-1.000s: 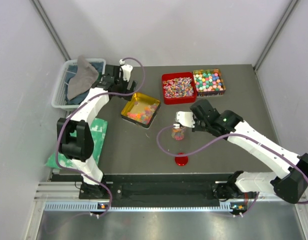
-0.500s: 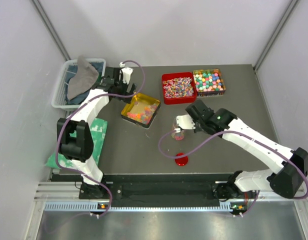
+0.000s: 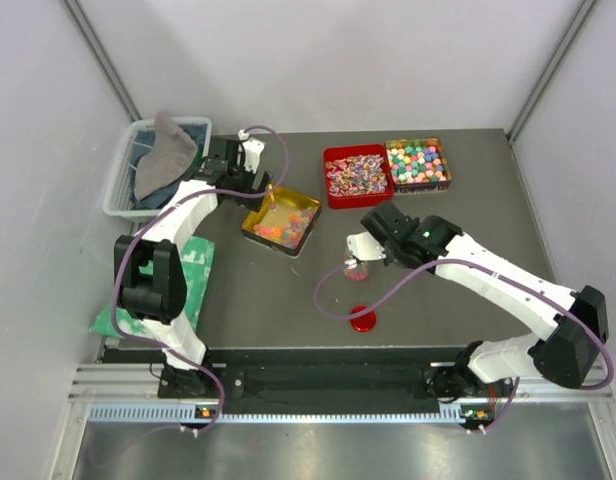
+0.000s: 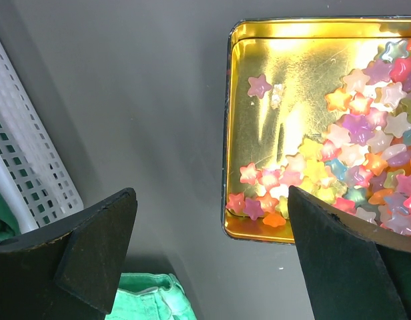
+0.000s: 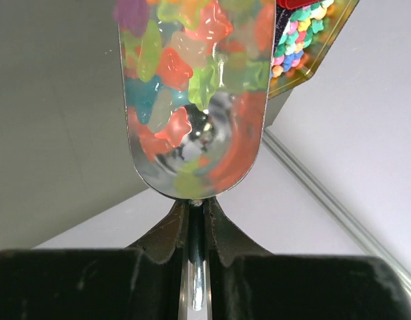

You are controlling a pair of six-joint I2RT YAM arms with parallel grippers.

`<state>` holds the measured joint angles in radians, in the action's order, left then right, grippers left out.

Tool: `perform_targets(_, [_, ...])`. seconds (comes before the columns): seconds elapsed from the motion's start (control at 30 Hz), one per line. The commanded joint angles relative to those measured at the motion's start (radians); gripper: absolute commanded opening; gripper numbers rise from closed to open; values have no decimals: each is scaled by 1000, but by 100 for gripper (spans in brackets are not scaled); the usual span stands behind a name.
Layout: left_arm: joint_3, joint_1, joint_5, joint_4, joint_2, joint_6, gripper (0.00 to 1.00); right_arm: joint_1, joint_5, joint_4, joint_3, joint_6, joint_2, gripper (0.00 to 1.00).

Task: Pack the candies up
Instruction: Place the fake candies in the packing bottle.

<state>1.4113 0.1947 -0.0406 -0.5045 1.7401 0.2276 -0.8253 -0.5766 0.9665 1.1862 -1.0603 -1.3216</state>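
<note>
Star-shaped candies (image 4: 352, 160) lie in a gold tray (image 4: 229, 133); in the top view this gold tray (image 3: 250, 222) sits left of centre. My left gripper (image 4: 212, 220) hangs open over the table just beside the tray's near corner, with nothing between its fingers. My right gripper (image 5: 195, 213) is shut on the handle of a metal scoop (image 5: 195, 160) that holds gummy candies (image 5: 185, 67). In the top view the scoop (image 3: 360, 244) is right above a small clear jar (image 3: 356, 268) that holds some candies.
A red tray (image 3: 333, 200) of small mixed pieces and a tray of pastel balls (image 3: 418, 164) stand at the back. A red round lid (image 3: 363, 320) lies near the front. A white basket (image 3: 116, 195) with a grey cloth and a green cloth (image 3: 200, 262) are at the left.
My right gripper has turned a little, with the scoop still over the jar. My left gripper has shifted slightly toward the gold tray.
</note>
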Motion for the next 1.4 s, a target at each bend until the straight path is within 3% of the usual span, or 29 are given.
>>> perform_targets(0.0, [-3,-8,-24,26,-30,1,99,-18,-45,-12,53,-20,-8,0])
perform_targets(0.83, [-21,-9,-42,47,-8,1,99,-43,-92,-22,84,-61,-39,0])
perform_targets(1.07, [-20,2,-88,52,-13,9,99,-40,-39,8,171,-15,-21,0])
perform_targets(1.2, [-28,73,-101,63,-30,44,99,-2,41,61,279,42,-19,0])
perform_targets(1.37, [-49,215,-64,72,-48,95,99,141,202,104,412,129,-13,0])
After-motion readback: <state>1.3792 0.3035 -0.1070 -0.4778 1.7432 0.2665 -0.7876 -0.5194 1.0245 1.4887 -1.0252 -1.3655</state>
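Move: Beside the right hand, which keeps the loaded scoop tipped, the packing bottle stands about 10 cm to its left, 2 cm back, its middle some 14 cm below. The red lid lies roughly 12 cm back of the bottle; the red tray is about 24 cm beyond it. To the left hand's right, about 9 cm off, level with it and some 12 cm lower, lies the candy tin; the bottle is 27 cm right, 12 cm back. Holding the tipped scoop over the bottle by its handle, the right hand nearly stays, easing the tilt a few degrees further; then it lifts about 7 cm, up and away from the bottle mouth, rolling so the bowl side comes up some 15 degrees. Meanwhile the wide-open left hand, after waiting, swings about 6 cm right towards the candy tin, turning some 10 degrees clockwise, touching nothing. ##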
